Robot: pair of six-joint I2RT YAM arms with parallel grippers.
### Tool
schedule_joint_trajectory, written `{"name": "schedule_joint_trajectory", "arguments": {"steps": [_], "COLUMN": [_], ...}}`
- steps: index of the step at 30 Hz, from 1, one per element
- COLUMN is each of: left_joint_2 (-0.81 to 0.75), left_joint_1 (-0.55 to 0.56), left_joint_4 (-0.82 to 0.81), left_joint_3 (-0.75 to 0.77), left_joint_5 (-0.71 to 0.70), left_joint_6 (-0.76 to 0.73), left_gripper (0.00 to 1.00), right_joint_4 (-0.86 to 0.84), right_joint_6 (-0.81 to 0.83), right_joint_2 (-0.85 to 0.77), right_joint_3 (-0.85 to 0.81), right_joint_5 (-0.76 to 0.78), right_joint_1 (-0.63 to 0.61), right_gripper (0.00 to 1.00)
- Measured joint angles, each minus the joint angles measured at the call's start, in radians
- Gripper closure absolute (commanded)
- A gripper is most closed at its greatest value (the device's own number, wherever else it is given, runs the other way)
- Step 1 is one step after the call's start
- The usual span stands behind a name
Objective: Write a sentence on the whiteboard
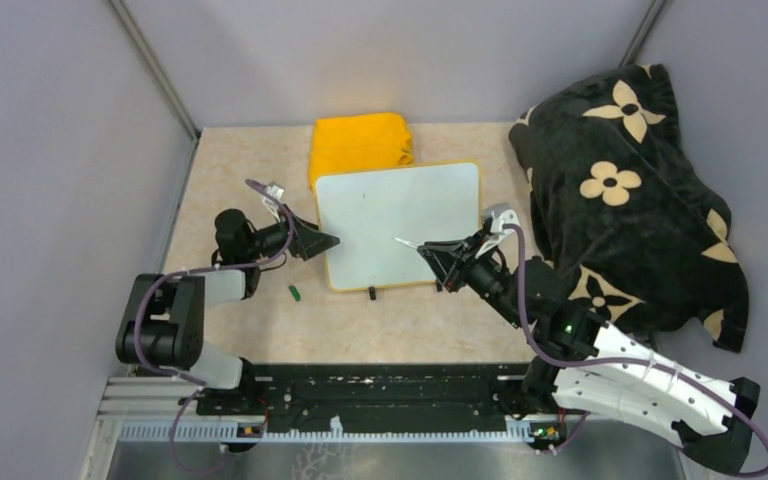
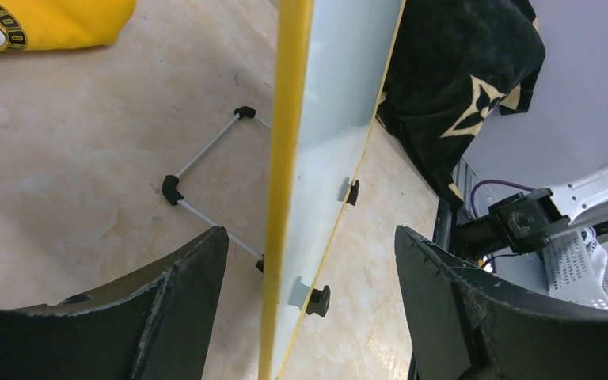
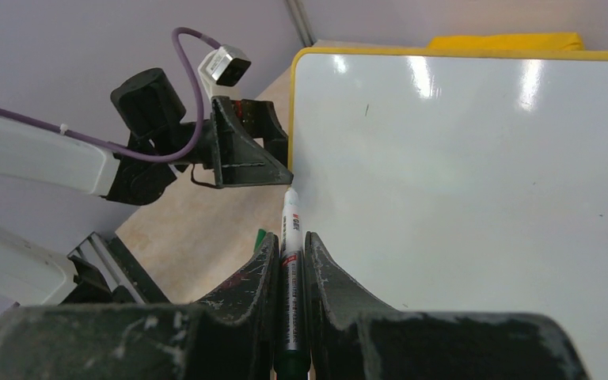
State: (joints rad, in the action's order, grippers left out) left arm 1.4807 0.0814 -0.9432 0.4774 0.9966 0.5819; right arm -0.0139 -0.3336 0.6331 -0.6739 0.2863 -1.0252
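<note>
The whiteboard, white with a thin yellow rim, stands propped up mid-table, and its face shows blank; the sentence is not in view. My right gripper is shut on a white marker with a green end, whose tip points at the board's left part near the rim. My left gripper is open at the board's left edge. In the left wrist view the yellow rim runs between the left gripper's fingers, with gaps on both sides. Small black clips stick out of the board's near edge.
A folded yellow cloth lies behind the board. A black blanket with cream flowers is heaped along the right side, close to the right arm. A green marker cap lies on the table left of the board's near corner. A wire stand shows under the board.
</note>
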Motion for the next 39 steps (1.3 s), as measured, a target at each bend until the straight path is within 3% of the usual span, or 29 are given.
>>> {"name": "schedule_joint_trajectory", "arguments": {"steps": [11, 27, 33, 39], "left_joint_2": [0.168, 0.249, 0.281, 0.284], "left_joint_1": [-0.01, -0.01, -0.01, -0.01], "left_joint_4": [-0.228, -0.379, -0.399, -0.411], "left_joint_3": [0.018, -0.021, -0.022, -0.022], "left_joint_5": [0.132, 0.134, 0.134, 0.134], "left_joint_6": [0.079, 0.077, 0.082, 0.084], "left_gripper": [0.3, 0.46, 0.55, 0.7], "right_joint_4": [0.0, -0.021, -0.055, -0.09], "right_joint_6": [-0.008, -0.028, -0.04, -0.053], "right_joint_2": [0.023, 0.111, 0.138, 0.167], "right_joint_3": [0.0, 0.0, 0.0, -0.001], "right_joint_5": [-0.013, -0.056, -0.075, -0.092], "right_joint_1": [0.0, 0.0, 0.0, 0.0], "right_gripper": [1.0, 1.0, 1.0, 1.0]}}
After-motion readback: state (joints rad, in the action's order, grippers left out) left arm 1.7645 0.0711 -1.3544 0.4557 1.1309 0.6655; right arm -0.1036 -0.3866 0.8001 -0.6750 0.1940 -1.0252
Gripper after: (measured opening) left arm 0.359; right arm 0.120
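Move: The whiteboard's left edge, standing tilted, is already between the left hand's open fingers: its middle lies about 1 cm ahead, 1 to the right and 3 below. The green cap is on the table some 7 cm back, 6 to the left and 15 below that hand; the yellow cloth lies roughly 24 ahead, 7 right, 14 below. From the right hand, holding the uncapped marker, the whiteboard's middle is about 12 ahead, 4 left, 17 below. Around the whiteboard's left edge the left fingers narrow from wide open to about a third, one in front of the face and one behind, as that hand sinks some 3 cm and turns slightly clockwise; a firm pinch can't be made out. The right hand keeps the marker gripped and carries it about 4 cm left and 2.5 down towards the board's left part, its tip still clear. ##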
